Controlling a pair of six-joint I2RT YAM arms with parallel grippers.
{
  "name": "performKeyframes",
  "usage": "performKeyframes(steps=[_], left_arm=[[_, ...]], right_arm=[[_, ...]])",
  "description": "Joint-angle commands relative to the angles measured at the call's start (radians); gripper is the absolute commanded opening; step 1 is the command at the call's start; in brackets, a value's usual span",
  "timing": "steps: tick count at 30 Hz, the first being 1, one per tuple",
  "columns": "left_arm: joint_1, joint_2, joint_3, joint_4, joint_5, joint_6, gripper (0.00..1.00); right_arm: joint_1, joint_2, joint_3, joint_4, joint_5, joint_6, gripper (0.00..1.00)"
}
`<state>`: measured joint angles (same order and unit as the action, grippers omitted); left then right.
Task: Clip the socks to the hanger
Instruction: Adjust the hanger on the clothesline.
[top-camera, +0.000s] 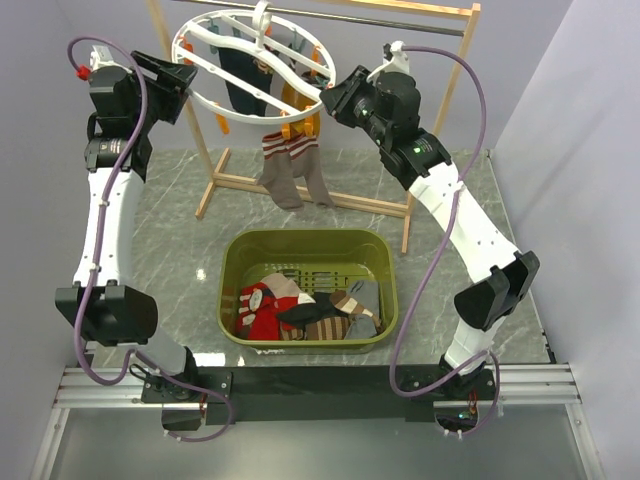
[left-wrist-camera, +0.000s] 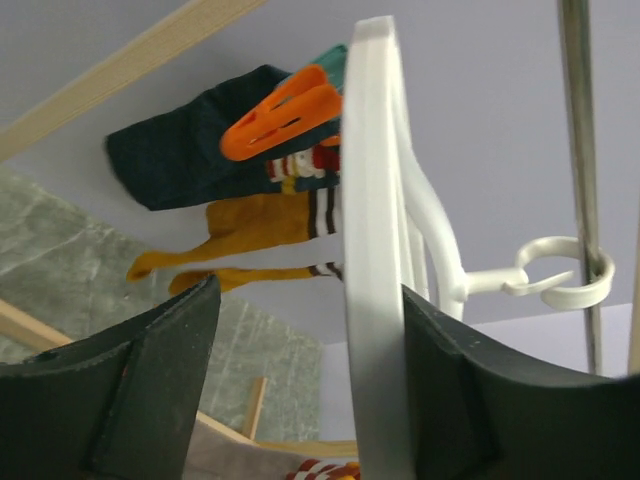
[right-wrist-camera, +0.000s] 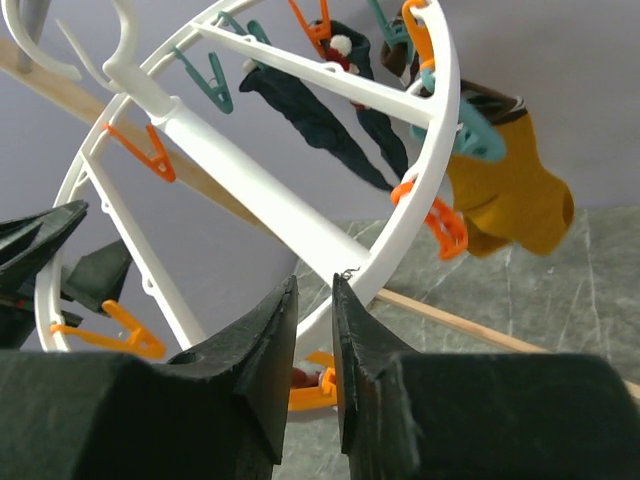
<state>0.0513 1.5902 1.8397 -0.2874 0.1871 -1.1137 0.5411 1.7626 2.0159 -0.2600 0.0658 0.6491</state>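
The white ring hanger (top-camera: 262, 30) hangs by its hook from the rack rod. My left gripper (top-camera: 185, 72) is open around its left rim. In the left wrist view the rim (left-wrist-camera: 370, 200) lies against the right finger, with a wide gap to the other finger of the left gripper (left-wrist-camera: 310, 300). My right gripper (top-camera: 328, 98) (right-wrist-camera: 312, 285) is shut on the right rim (right-wrist-camera: 400, 230). Navy socks (right-wrist-camera: 310, 115), a mustard sock (right-wrist-camera: 510, 205) and brown striped socks (top-camera: 290, 170) hang from clips. More socks (top-camera: 262, 305) lie in the basket.
An olive green basket (top-camera: 235, 260) sits mid-table in front of the wooden-framed rack (top-camera: 440, 110) with its metal rod (top-camera: 380, 20). Orange and teal clips (left-wrist-camera: 285, 115) dangle from the ring. The rack's foot bar (top-camera: 350, 203) crosses the marble table behind the basket.
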Motion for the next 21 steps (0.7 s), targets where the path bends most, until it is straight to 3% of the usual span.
performKeyframes(steps=[1, 6, 11, 14, 21], left_arm=[[0.010, -0.073, 0.050, -0.073, -0.060, 0.106, 0.74], [0.015, -0.169, 0.020, -0.151, -0.135, 0.179, 0.81], [0.013, -0.246, -0.088, -0.084, -0.032, 0.091, 0.87], [-0.016, -0.242, -0.071, -0.058, 0.017, 0.075, 0.92], [-0.103, -0.254, -0.048, -0.128, -0.069, 0.088, 0.94]], right_arm=[[0.011, -0.058, -0.026, 0.064, -0.024, 0.024, 0.27], [0.031, -0.046, -0.019, 0.053, -0.032, 0.009, 0.27], [0.063, -0.029, -0.002, 0.051, -0.015, -0.009, 0.27], [0.085, -0.019, 0.020, 0.050, -0.003, -0.026, 0.27], [0.126, -0.018, 0.032, 0.053, 0.026, -0.052, 0.27]])
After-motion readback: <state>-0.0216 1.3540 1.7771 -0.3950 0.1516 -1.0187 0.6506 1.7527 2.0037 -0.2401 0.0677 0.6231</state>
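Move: At the left fingers, already half open, sits the hanger's left rim; the hanger's middle lies about 11 cm right and 4 cm ahead, level with them. From the right hand, which is at the rim, that middle is some 12 cm left and 7 cm ahead. The grey striped socks hang from the near rim about 7 cm left of the right hand, 4 cm back and 10 cm below; the hook is 11 cm left of it, 8 cm ahead and 10 cm up. Opening wider around the left rim, the left hand first dips slightly and shifts left, then backs off about 9 cm while rising some 5 cm, comes free of the hanger and swings back to the right. The right hand, its fingers still closed on the rim, carries it about 5 cm left and a little less back, turning slightly counter-clockwise. ##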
